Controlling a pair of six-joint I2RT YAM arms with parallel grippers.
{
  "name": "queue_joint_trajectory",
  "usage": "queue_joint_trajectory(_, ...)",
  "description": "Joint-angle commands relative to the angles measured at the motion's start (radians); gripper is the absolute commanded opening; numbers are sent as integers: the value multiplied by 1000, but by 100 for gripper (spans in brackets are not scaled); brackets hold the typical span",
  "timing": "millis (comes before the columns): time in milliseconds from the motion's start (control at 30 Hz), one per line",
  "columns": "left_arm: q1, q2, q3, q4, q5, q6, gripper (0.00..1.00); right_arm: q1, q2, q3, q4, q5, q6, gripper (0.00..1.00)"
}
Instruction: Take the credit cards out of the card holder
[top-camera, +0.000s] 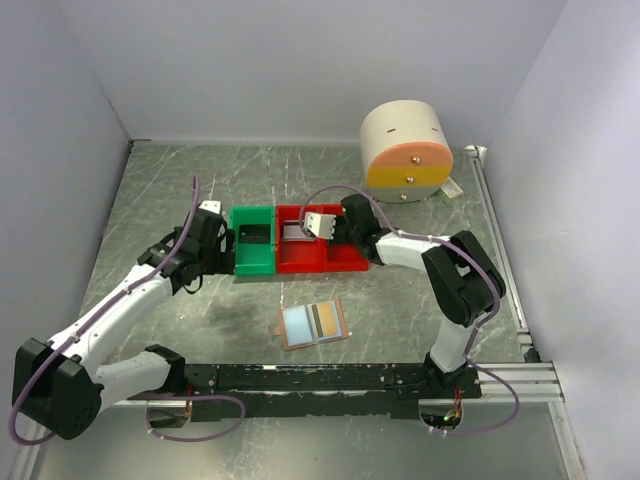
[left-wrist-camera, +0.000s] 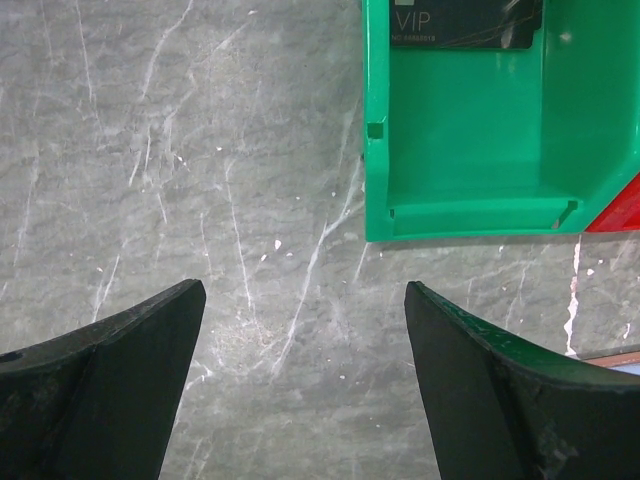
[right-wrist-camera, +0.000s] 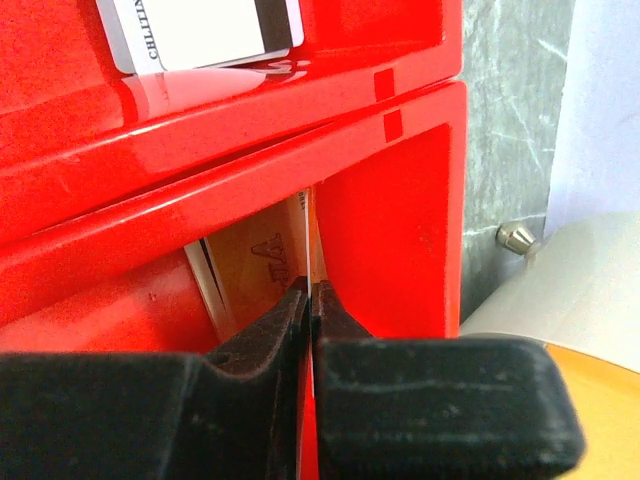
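The card holder (top-camera: 314, 324) lies open on the table in front of the bins, pale blue lining up, with a dark and a gold-brown card (top-camera: 325, 320) still in its slots. My right gripper (right-wrist-camera: 312, 290) is shut on the edge of a gold-brown credit card (right-wrist-camera: 255, 258), held upright inside a red bin (right-wrist-camera: 390, 210). In the top view the right gripper (top-camera: 338, 236) hangs over the red bins. A white card with a black stripe (right-wrist-camera: 200, 30) lies in the farther red compartment. My left gripper (left-wrist-camera: 305, 300) is open over bare table beside the green bin (left-wrist-camera: 470, 130), which holds a dark card (left-wrist-camera: 465, 25).
The green bin (top-camera: 253, 241) and the red bins (top-camera: 300, 256) stand side by side mid-table. A big cream cylinder with an orange band (top-camera: 405, 150) stands at the back right. Grey walls close in the table on three sides.
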Motion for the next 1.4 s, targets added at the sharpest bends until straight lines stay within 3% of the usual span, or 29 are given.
queue_joint_trajectory(0, 5, 9, 35, -8, -24, -2, 93, 4, 22, 23, 17, 9, -12, 5)
queue_joint_trajectory(200, 5, 27, 37, -10, -23, -2, 92, 12, 14, 21, -15, 9, 1, 18)
queue_joint_trajectory(467, 5, 32, 37, -8, -12, -2, 92, 15, -18, 9, -85, -23, 39, 26)
queue_joint_trajectory(567, 5, 34, 36, -7, -4, 0, 91, 15, -17, 12, -93, -18, 51, 36)
queue_joint_trajectory(1033, 5, 33, 36, -3, 14, 4, 91, 16, -62, 4, -18, 14, 146, 41)
queue_joint_trajectory(1167, 5, 37, 36, -2, 25, 6, 91, 15, -157, -33, 53, -2, 250, 43)
queue_joint_trajectory(1367, 5, 30, 34, 4, 51, 7, 91, 17, -358, -150, 193, 48, 579, 47)
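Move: Low inside the right-hand red compartment, the right hand has a thin card edge-on between its nearly shut fingers; the card pile there lies about 3 cm below, 1 cm ahead and 1 cm left. At that same level, the card in the middle red compartment is some 12 cm left and 1 cm ahead. The round cabinet stands roughly 18 cm ahead, 16 cm right. From the left hand the pile is about 16 cm ahead, 31 cm right, 8 cm below. Opening its fingers to a bit under half, the right hand lets go of the card over the pile while sinking about 2 cm and easing back slightly. It pauses low in the compartment, then lifts quickly some 9 cm, straight up out of it with the fingers still open, the wrist rolling about 20 degrees so its left side rises. ##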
